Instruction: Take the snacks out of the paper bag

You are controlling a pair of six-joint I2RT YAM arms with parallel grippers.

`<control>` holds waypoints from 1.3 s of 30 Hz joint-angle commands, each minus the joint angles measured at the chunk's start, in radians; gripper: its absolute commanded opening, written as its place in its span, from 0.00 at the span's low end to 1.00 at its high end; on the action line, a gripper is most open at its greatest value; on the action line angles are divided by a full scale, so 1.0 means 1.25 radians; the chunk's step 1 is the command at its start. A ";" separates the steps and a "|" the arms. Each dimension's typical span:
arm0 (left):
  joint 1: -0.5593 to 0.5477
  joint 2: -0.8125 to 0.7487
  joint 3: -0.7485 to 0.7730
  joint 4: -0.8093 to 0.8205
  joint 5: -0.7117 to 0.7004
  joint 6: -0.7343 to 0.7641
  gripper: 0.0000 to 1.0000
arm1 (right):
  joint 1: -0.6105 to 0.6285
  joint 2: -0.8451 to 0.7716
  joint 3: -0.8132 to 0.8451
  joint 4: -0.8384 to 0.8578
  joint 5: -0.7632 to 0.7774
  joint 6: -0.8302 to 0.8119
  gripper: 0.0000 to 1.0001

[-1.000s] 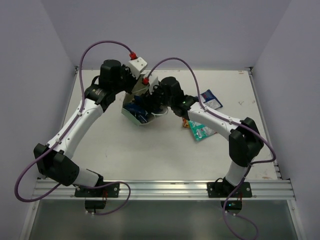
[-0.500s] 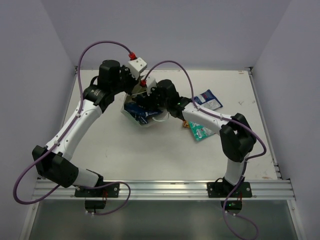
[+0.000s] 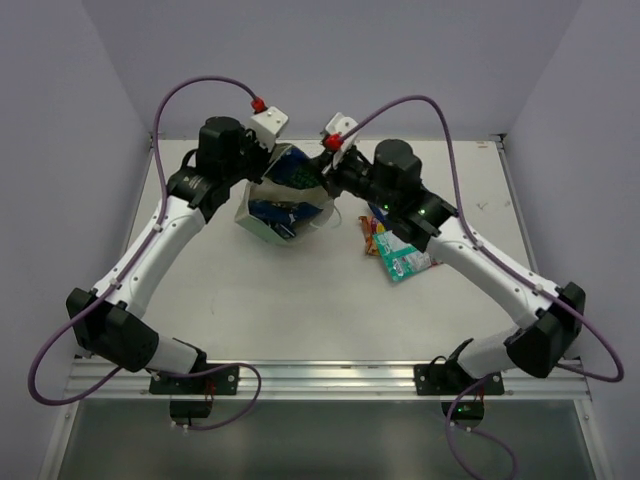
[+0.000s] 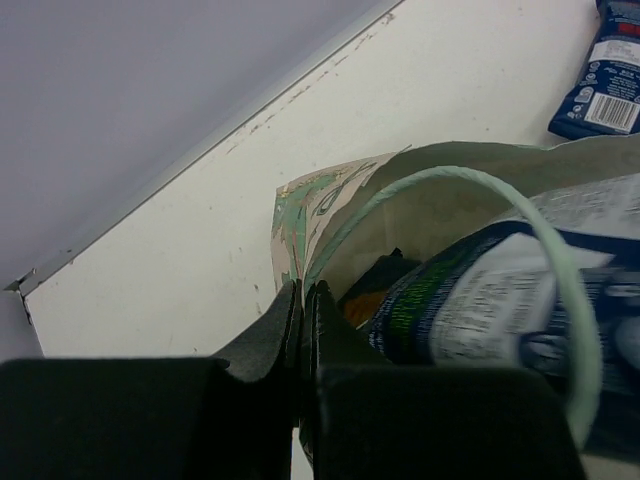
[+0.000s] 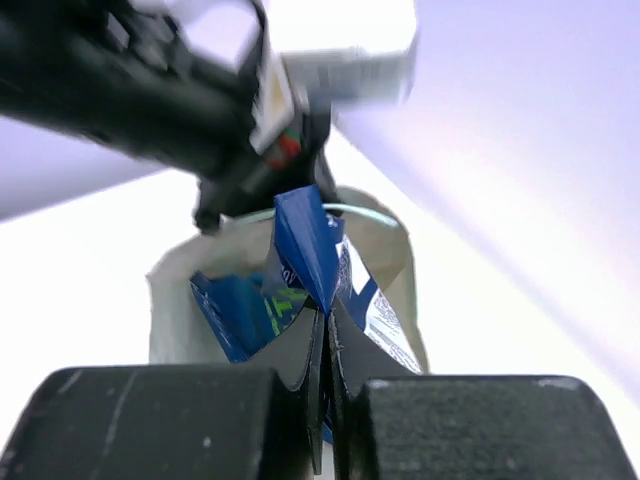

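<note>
The mint-green paper bag [image 3: 262, 222] lies tilted at the back of the table with its mouth open. My left gripper [image 3: 260, 180] is shut on its rim [image 4: 292, 215], its jaws [image 4: 303, 300] pinched on the paper edge. My right gripper [image 3: 325, 180] is shut on a blue snack packet [image 3: 296, 168], lifted out above the bag's mouth [image 5: 308, 235]. More blue packets [image 5: 228, 308] show inside the bag [image 5: 175, 300]. A teal packet [image 3: 405, 263] and an orange-red one [image 3: 372, 238] lie on the table to the right. Another blue packet [image 4: 608, 72] lies behind the teal one.
The bag's green loop handle [image 4: 545, 235] arches over the mouth. A raised wall edge [image 3: 505, 150] bounds the table at the back and sides, and a metal rail [image 3: 320, 375] at the front. Purple cables [image 3: 200, 90] arc above both arms.
My right gripper closed on a blue packet inside the bag and drew it up and out toward the right. The right arm swung outward. The left gripper kept its hold on the rim.
</note>
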 commanded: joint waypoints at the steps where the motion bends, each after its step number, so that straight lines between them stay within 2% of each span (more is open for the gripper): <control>1: -0.003 0.000 0.047 0.070 -0.037 -0.023 0.00 | 0.005 -0.104 0.002 0.007 0.021 -0.062 0.00; 4: -0.004 0.018 0.057 0.063 -0.089 -0.022 0.00 | 0.003 -0.151 -0.022 0.025 0.096 -0.095 0.00; 8: -0.002 0.034 0.064 0.057 -0.164 -0.017 0.00 | -0.022 -0.202 -0.058 0.023 0.255 -0.101 0.00; 13: 0.004 0.060 0.077 0.049 -0.243 -0.011 0.00 | -0.041 -0.243 -0.127 0.016 0.400 0.005 0.00; 15: 0.009 0.070 0.090 0.046 -0.284 -0.011 0.00 | -0.043 -0.252 -0.178 0.008 0.420 0.040 0.00; 17: 0.018 0.073 0.097 0.047 -0.308 -0.014 0.00 | -0.043 -0.250 -0.227 -0.039 0.397 0.070 0.00; 19: 0.024 0.072 0.100 0.052 -0.312 -0.014 0.00 | -0.040 -0.246 -0.270 -0.047 0.314 0.133 0.00; 22: 0.029 0.064 0.096 0.063 -0.299 -0.005 0.00 | -0.030 -0.223 -0.358 -0.001 0.183 0.193 0.00; 26: 0.029 0.054 0.091 0.069 -0.283 0.006 0.00 | 0.031 -0.155 -0.404 0.081 0.098 0.222 0.01; 27: 0.029 0.049 0.089 0.073 -0.281 0.011 0.00 | 0.039 -0.137 -0.393 0.077 0.078 0.225 0.17; 28: 0.030 0.045 0.081 0.074 -0.276 0.015 0.00 | 0.048 -0.109 -0.378 0.047 0.061 0.225 0.25; 29: 0.030 0.038 0.079 0.074 -0.274 0.022 0.00 | 0.059 -0.101 -0.343 0.029 0.028 0.224 0.40; 33: 0.030 0.002 0.044 0.085 -0.251 0.046 0.00 | 0.063 -0.147 -0.300 -0.041 0.048 0.214 0.73; 35: 0.030 -0.020 0.020 0.087 -0.220 0.064 0.00 | 0.062 -0.195 -0.266 -0.071 0.087 0.183 0.80; 39: 0.029 -0.047 -0.012 0.080 -0.161 0.081 0.00 | 0.058 -0.257 -0.169 -0.145 0.103 0.073 0.80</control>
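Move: The right hand already holds a blue snack packet just clear of the bag; the bare table spot it goes to lies about 10 cm back, 3 cm left and 35 cm below. The paper bag's middle is some 9 cm ahead, 7 cm left and 24 cm down, the teal packet level ahead but 22 cm right, the red packet 5 cm ahead and 18 cm right, both 35 cm down. From the left hand, already pinching the bag's rim, that spot is about 17 cm back, 8 cm right, 30 cm down. Keeping its pinch on the blue packet, the right hand swings up about 9 cm and right some 13 cm away from the bag, then sweeps down, back and left over the bare table with the fingers tipping down about 25 degrees, opens wide to let go of the packet and rises again some 9 cm. Meanwhile the left hand keeps its pinch on the bag's rim and draws it about 6 cm left and 4 cm forward, turning about 20 degrees counter-clockwise, then eases back a little. ##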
